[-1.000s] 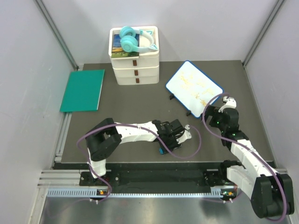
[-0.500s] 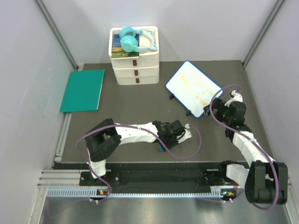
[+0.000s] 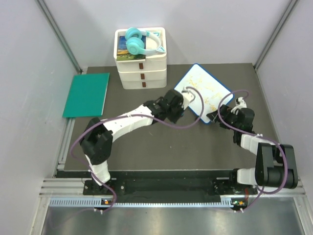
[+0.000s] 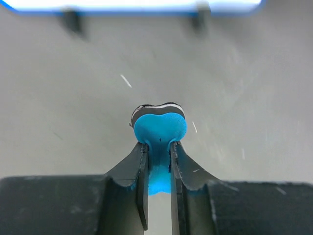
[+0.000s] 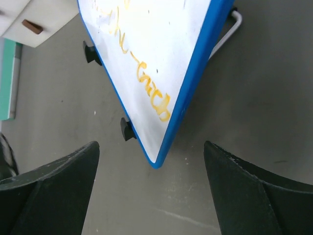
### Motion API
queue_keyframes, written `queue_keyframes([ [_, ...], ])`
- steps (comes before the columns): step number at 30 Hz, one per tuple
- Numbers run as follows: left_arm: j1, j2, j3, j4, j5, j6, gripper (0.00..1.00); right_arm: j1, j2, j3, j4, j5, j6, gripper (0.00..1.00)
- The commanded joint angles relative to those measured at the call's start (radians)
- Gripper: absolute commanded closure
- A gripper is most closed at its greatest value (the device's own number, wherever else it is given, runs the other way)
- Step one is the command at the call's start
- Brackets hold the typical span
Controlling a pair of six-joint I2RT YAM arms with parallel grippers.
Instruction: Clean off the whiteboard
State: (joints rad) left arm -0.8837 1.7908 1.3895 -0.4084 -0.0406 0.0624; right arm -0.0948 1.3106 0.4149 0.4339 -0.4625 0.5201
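Note:
The whiteboard (image 3: 205,90) stands at the back right of the table, blue-framed, with faint yellow scribbles. My left gripper (image 3: 186,98) is at its left edge and is shut on a small blue eraser (image 4: 160,131). In the left wrist view the whiteboard's blue edge (image 4: 132,5) runs along the top, apart from the eraser. My right gripper (image 3: 224,116) is open just in front of the board's near corner. In the right wrist view the whiteboard (image 5: 146,54) points its corner between the wide-apart fingers (image 5: 54,186) of the right gripper (image 5: 151,147); I see no contact.
A stack of white drawers (image 3: 142,73) with teal headphones (image 3: 139,41) on top stands at the back centre. A green mat (image 3: 87,94) lies at the left. Grey walls close in both sides. The board's black feet (image 5: 128,129) rest on the dark table (image 3: 146,142).
My left arm has swung from the front centre of the table up to the board's left edge, shut on the eraser. The right gripper has moved in to the board's near corner.

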Motion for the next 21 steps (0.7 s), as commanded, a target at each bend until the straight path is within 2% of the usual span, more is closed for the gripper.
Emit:
queue_keyframes([
  [1,0.041,0.065,0.167,0.144,0.036,-0.053,1.0,-0.013,0.047,-0.033,0.172,-0.076,0.057,0.15],
  [6,0.063,0.204,0.321,0.224,-0.017,-0.128,1.0,-0.011,0.065,-0.054,0.21,-0.091,0.061,0.18],
  [10,0.097,0.31,0.46,0.284,-0.085,-0.205,1.0,-0.011,0.091,-0.054,0.207,-0.113,0.04,0.34],
  [15,0.155,0.439,0.598,0.264,-0.052,-0.326,1.0,-0.01,0.104,-0.053,0.223,-0.127,0.04,0.37],
  [19,0.215,0.478,0.618,0.324,0.013,-0.417,1.0,-0.011,0.11,-0.065,0.259,-0.14,0.052,0.49],
  [21,0.227,0.501,0.625,0.358,0.031,-0.438,1.0,-0.01,0.113,-0.064,0.249,-0.137,0.051,0.51],
])
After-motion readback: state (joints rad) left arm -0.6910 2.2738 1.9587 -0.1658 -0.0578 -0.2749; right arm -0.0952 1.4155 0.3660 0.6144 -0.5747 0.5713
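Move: My left hand, still gripping the eraser, has the whiteboard's middle about 17 cm ahead, 15 cm to its right and some 5 cm lower; the board's left corner is 17 cm straight ahead, and its farther black foot 12 cm ahead and 3 cm right. The white drawers stand roughly 25 cm ahead and 14 cm left. My right hand's open fingers have the board's near corner 3 cm to their left, level with them and slightly below; the board's middle is 12 cm ahead and 7 cm left. I swing the held eraser about 19 cm forward and some 6 cm right, rising over the board's lower edge and then sinking towards the writing near its left corner, while the hand turns some 35 degrees, its right side lifting and the wrist swinging counter-clockwise. Meanwhile my right hand eases 2 cm left and a touch down and narrows its fingers around the near corner, until one finger comes up to the blue rim. ##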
